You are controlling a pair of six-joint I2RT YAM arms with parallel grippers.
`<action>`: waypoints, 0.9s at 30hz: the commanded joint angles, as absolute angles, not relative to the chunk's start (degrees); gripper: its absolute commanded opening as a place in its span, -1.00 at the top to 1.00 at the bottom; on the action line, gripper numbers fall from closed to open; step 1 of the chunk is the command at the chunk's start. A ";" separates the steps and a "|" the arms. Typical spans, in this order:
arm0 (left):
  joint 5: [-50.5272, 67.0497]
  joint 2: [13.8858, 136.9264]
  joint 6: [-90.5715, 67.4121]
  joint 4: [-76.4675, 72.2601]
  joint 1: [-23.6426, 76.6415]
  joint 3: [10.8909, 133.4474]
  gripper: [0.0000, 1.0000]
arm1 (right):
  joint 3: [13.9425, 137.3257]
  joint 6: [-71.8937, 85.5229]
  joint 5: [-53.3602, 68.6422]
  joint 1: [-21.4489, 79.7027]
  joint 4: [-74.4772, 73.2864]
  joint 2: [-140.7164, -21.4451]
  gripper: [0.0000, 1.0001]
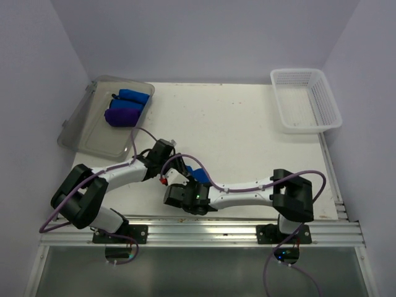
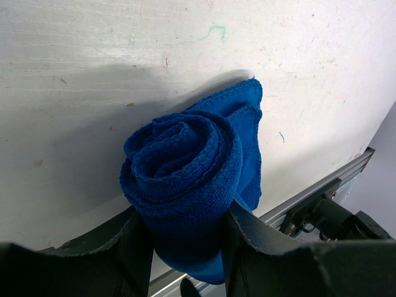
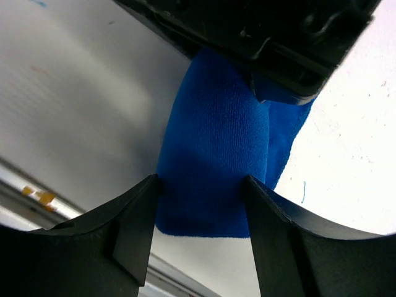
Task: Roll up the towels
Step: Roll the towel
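Observation:
A royal blue towel (image 2: 185, 167), rolled into a tight coil, hangs just above the white table near its front edge. My left gripper (image 2: 185, 247) is shut on it, a finger pressed into each side of the roll. From the other end, my right gripper (image 3: 201, 210) is open, its fingers standing on either side of the same towel (image 3: 213, 142), at its flanks and not squeezing it. In the top view both grippers meet at this towel (image 1: 198, 175). Three more rolled towels lie in the tray, two blue (image 1: 133, 96) and one dark purple (image 1: 122, 116).
The clear grey tray (image 1: 86, 130) stands at the back left, its lid leaning open. A white mesh basket (image 1: 306, 99) stands at the back right. The metal rail (image 1: 216, 232) runs along the table's front edge, close below the grippers.

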State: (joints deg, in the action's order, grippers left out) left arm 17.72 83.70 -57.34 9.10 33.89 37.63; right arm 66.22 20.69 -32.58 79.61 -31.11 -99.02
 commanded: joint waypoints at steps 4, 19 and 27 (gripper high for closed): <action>17.14 83.15 -55.81 10.46 34.01 39.29 0.10 | 70.31 27.59 -42.18 79.80 -35.06 -105.81 0.12; 16.00 74.54 -55.46 12.04 31.29 40.25 -0.70 | 45.28 35.49 -12.96 67.69 -9.77 -85.18 0.63; 20.29 74.44 -55.63 7.14 31.73 37.80 -0.69 | 29.37 45.96 7.37 57.66 13.06 -77.08 0.61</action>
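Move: My right hand hangs open over the near end of the rolled blue towel; that end lies about 1 cm ahead and 3 cm below. The roll's far end is some 7 cm ahead and 1 cm left, still between my left fingers. A loose flap lies about 6 cm ahead and 5 cm right, flat on the table. From my left hand, the near end is about 6 cm back and 1 cm right. I sink my right hand about 2 cm, easing forward, and close its fingers on the near end of the roll. Keeping that pinch, I carry it some 4 cm right and a little forward, rolling my wrist left side up some 40 degrees towards the flap. Meanwhile my left hand opens wide, lets go of the far end and rises about 4.5 cm. ##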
